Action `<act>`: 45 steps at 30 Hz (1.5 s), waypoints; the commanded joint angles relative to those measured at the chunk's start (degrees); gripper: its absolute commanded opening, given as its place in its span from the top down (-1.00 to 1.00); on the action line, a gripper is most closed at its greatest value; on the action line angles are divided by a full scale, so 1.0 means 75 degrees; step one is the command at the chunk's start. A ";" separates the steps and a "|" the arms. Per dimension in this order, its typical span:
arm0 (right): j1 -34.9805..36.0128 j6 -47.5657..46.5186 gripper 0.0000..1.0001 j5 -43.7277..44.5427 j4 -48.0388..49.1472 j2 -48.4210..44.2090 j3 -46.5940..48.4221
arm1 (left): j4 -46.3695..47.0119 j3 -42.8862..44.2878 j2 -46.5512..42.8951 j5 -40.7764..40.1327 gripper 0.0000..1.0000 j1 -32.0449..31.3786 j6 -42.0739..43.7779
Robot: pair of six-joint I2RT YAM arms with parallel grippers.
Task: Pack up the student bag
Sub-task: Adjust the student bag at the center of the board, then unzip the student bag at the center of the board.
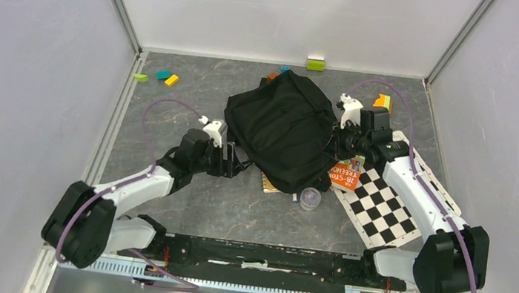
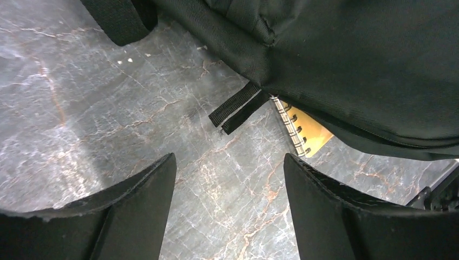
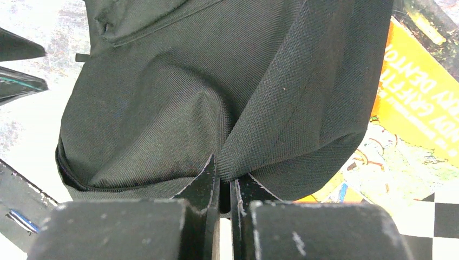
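The student bag (image 1: pixel 285 127), black and soft, lies in the middle of the table. My right gripper (image 1: pixel 340 136) is at its right edge, shut on a pinched fold of the bag's fabric (image 3: pixel 178 97); in the right wrist view the gripper (image 3: pixel 224 170) has the fold wedged between its jaws. My left gripper (image 1: pixel 235 164) hovers by the bag's near left corner. In the left wrist view it (image 2: pixel 227 160) stands open over bare marbled table, nothing between its fingers. A short black strap end (image 2: pixel 238 108) sticks out from the bag (image 2: pixel 368 65) just ahead of it.
A yellow spiral notebook (image 2: pixel 306 127) pokes out from under the bag's near edge. An orange book (image 1: pixel 345 176) and a checkered board (image 1: pixel 383 206) lie to the right, a small clear container (image 1: pixel 310 197) in front. Coloured blocks (image 1: pixel 166 77) and a green block (image 1: pixel 316 64) sit at the back.
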 commanded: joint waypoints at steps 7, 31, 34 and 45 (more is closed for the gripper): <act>-0.0330 -0.0193 1.00 -0.0463 0.0419 -0.0029 -0.0171 | 0.2423 -0.0114 0.1307 0.0512 -0.42 -0.0479 -0.0060; -0.0826 -0.0192 1.00 -0.1461 0.0649 0.0198 -0.0347 | 0.3101 0.0200 0.2438 -0.0299 -0.05 -0.1012 -0.0281; -0.0830 -0.0165 1.00 -0.1558 0.0675 0.0201 -0.0372 | 0.3104 0.0260 0.2549 -0.0212 0.05 -0.1037 -0.0165; -0.0840 -0.0128 1.00 -0.1762 0.0727 0.0226 -0.0438 | 0.3263 0.0238 0.2376 0.0156 0.96 -0.1104 0.0036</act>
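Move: The short webbing tab on the bag's near-left edge lies some 7 cm to the left hand's right, about 1 cm ahead and 5 cm below. The student bag's middle is about 12 cm right and 10 cm ahead of this hand, the spiral notebook 11 cm right and 5 cm back, and the round jar 22 cm right and 8 cm back. From the right hand, already gripping the bag, the tab is about 20 cm left, 6 cm back and 10 cm lower. The webbing tab on the bag's near-left edge is what the left hand approaches, going about 6 cm right and 4 cm down. Most of this comes early; then it hovers in small adjustments while the half-open fingers narrow, and finally shuts them on the tab. The right hand stays put, keeping its pinch on the bag's right side and rolling some 10 degrees, its left side rising. ##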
